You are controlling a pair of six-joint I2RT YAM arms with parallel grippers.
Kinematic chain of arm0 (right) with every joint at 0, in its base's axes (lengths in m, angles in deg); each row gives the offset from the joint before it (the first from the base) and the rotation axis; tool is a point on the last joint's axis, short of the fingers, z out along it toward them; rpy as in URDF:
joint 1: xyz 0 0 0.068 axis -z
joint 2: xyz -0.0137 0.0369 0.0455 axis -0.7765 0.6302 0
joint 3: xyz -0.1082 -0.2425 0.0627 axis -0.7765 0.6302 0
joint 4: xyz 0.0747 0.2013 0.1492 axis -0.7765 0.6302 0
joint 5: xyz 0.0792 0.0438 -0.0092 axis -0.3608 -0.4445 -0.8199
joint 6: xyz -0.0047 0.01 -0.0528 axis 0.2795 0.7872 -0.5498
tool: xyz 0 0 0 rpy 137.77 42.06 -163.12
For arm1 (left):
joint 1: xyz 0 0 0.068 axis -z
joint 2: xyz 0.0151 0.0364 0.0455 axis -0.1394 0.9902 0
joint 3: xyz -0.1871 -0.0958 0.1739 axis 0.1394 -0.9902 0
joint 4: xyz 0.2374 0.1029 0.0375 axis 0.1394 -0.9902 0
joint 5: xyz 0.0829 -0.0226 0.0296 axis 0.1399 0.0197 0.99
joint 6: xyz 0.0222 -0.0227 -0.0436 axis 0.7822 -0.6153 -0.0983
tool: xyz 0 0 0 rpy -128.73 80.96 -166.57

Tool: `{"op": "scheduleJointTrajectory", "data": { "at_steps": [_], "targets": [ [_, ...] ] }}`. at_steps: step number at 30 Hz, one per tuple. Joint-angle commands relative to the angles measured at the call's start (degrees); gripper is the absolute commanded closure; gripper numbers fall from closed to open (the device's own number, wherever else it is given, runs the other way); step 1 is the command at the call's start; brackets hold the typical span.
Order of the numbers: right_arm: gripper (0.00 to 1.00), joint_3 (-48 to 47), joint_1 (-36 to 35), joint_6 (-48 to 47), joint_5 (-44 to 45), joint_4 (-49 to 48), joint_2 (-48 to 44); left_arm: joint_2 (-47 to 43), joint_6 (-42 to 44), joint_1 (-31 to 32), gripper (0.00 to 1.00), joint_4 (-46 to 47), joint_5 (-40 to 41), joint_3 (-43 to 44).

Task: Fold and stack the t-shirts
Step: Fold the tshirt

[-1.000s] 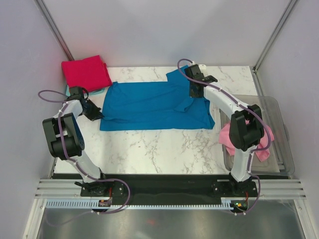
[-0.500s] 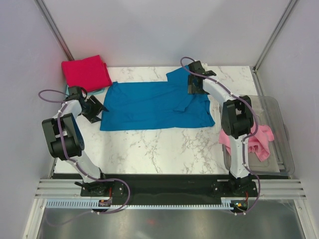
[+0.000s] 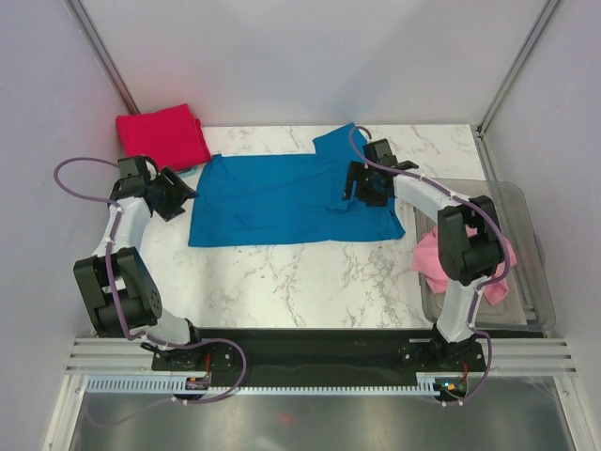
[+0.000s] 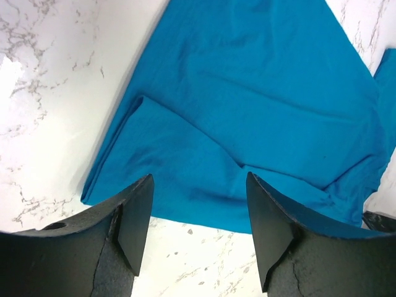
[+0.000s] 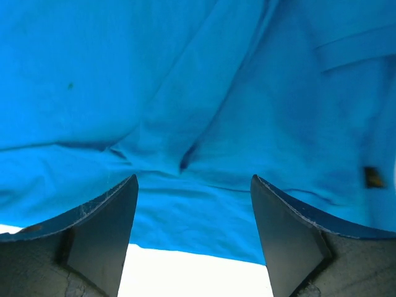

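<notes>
The bright blue t-shirt (image 3: 282, 197) lies spread and partly folded on the marble table, with a sleeve sticking out at the back right. My left gripper (image 3: 177, 193) hovers open just off its left edge; the left wrist view shows the blue t-shirt (image 4: 247, 105) beyond the open left gripper (image 4: 199, 229), nothing between the fingers. My right gripper (image 3: 362, 185) stands open above the shirt's right part; in its wrist view the blue t-shirt (image 5: 185, 93) fills the frame past the empty right gripper (image 5: 193, 238). The crimson red t-shirt (image 3: 161, 136) lies folded at the back left. The pink t-shirt (image 3: 424, 256) is crumpled in the tub.
A clear plastic tub (image 3: 528, 246) stands at the right edge of the table, partly behind the right arm. Grey walls close in the left, back and right sides. White marble table (image 3: 310, 282) shows between the blue shirt and the arm bases.
Both grippers have gone from shut to open and let go of the blue shirt. The left gripper rose; the right gripper shifted nearer over the shirt's right part.
</notes>
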Motion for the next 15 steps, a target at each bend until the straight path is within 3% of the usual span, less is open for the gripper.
{"op": "scheduleJointTrajectory", "data": {
  "at_steps": [1,15],
  "targets": [
    [0.19,1.16,-0.66,4.12,-7.32,-6.82,1.46,-0.63,2.29,0.30,0.32,1.34,-0.73,-0.84],
    [0.22,-3.49,-1.28,5.61,-8.65,-9.30,9.20,-1.24,2.12,0.74,0.34,1.87,-2.49,-0.84]
  ]
}}
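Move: Below the right hand's open fingers, about 3 cm to its left, 1 cm ahead and some 6 cm down, lies the corner of a loose flap folded over on the blue t-shirt. The shirt's near edge runs about 9 cm back and 1 cm left of this hand; the far sleeve sits roughly 17 cm ahead, 4 cm left. From the left hand, the flap corner is about 40 cm to the right, level fore and aft, some 11 cm lower. Sinking about 4 cm while sliding nearly as far to its left, the right hand comes down on a slant to the loose flap of the blue t-shirt. Its fingertips swing left by roughly 10 degrees and the gripper stays wide open; at the end it is close over the flap corner, slowing, with no touch to be seen. ##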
